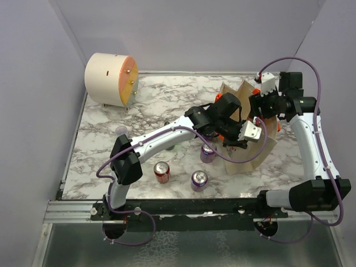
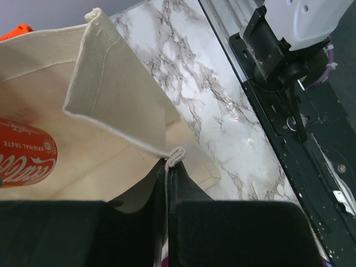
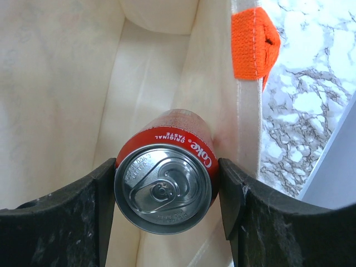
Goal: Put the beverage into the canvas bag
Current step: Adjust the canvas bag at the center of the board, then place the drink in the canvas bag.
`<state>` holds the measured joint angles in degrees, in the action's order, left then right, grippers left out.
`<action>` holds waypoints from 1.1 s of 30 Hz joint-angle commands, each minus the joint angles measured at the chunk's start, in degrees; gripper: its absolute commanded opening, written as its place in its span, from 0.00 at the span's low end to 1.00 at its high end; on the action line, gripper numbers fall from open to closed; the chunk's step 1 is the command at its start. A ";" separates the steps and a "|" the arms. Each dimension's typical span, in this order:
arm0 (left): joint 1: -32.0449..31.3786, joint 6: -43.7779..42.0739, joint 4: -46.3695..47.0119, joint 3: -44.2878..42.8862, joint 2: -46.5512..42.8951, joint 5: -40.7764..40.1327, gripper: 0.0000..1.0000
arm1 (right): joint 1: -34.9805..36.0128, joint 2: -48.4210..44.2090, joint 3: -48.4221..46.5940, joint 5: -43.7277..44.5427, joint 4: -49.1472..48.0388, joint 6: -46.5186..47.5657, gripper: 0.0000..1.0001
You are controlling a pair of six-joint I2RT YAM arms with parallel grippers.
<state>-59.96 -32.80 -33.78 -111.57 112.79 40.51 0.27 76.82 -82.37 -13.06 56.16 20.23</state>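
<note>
The beverage [image 3: 165,186] is a red Coke can, seen from its silver top, and my right gripper [image 3: 167,188] is shut on it, one black finger against each side. Can and gripper hang inside the canvas bag [image 3: 67,94], whose orange handle [image 3: 253,44] shows at the upper right. In the left wrist view my left gripper [image 2: 167,192] is shut on the canvas bag's rim [image 2: 173,157], pinching the hem where two walls meet. The beverage [image 2: 22,158] shows inside at the left. From above, the canvas bag [image 1: 261,153] stands open at centre right with both grippers at its mouth.
Loose on the marble table [image 1: 156,100] near the front are a red can [image 1: 162,171] and two purple cans [image 1: 199,179] [image 1: 208,151]. A cream drum [image 1: 109,79] lies at the back left. Grey walls close in the back and sides.
</note>
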 commanded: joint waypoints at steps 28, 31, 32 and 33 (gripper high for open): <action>15.23 27.25 17.58 9.07 -14.23 -15.47 0.85 | 0.46 3.39 -5.48 -12.97 -11.58 -8.10 0.09; 16.20 34.11 19.00 7.63 -11.95 -22.02 0.87 | 1.22 3.33 -4.82 -12.87 -12.18 -6.16 0.09; 16.61 36.38 19.46 7.24 -11.18 -23.27 0.87 | 1.61 3.06 -4.30 -12.49 -12.83 -5.56 0.09; 16.94 38.28 19.82 6.66 -10.43 -24.90 0.87 | 1.98 2.67 -3.71 -12.10 -13.41 -5.02 0.08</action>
<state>-43.09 -6.39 -18.39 -102.74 99.61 24.47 0.86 81.10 -84.93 -23.35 49.36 13.39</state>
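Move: The canvas bag's near rim is already pinched in the left fingers; its orange left-side strap lies about 12 cm ahead and 8 cm to the left of them, some 3 cm lower. From the left hand, the coke can is about 12 cm ahead and 7 cm right, and the nearer purple can 5 cm ahead, 12 cm left and 18 cm down. The right hand still grips that coke can; the bag's middle lies level with it in reach, about 4 cm left and 10 cm below. The bag's near rim comes free as the left fingers open from shut to nearly wide; after a slight dip that hand climbs out about 9 cm, then sweeps some 15 cm forward and 10 cm left towards the orange strap, turning roughly 40 degrees counter-clockwise. The right hand, keeping its grip on the coke can, eases about 4 cm left and 3 cm forward over the bag, its fingertips swinging leftward. ##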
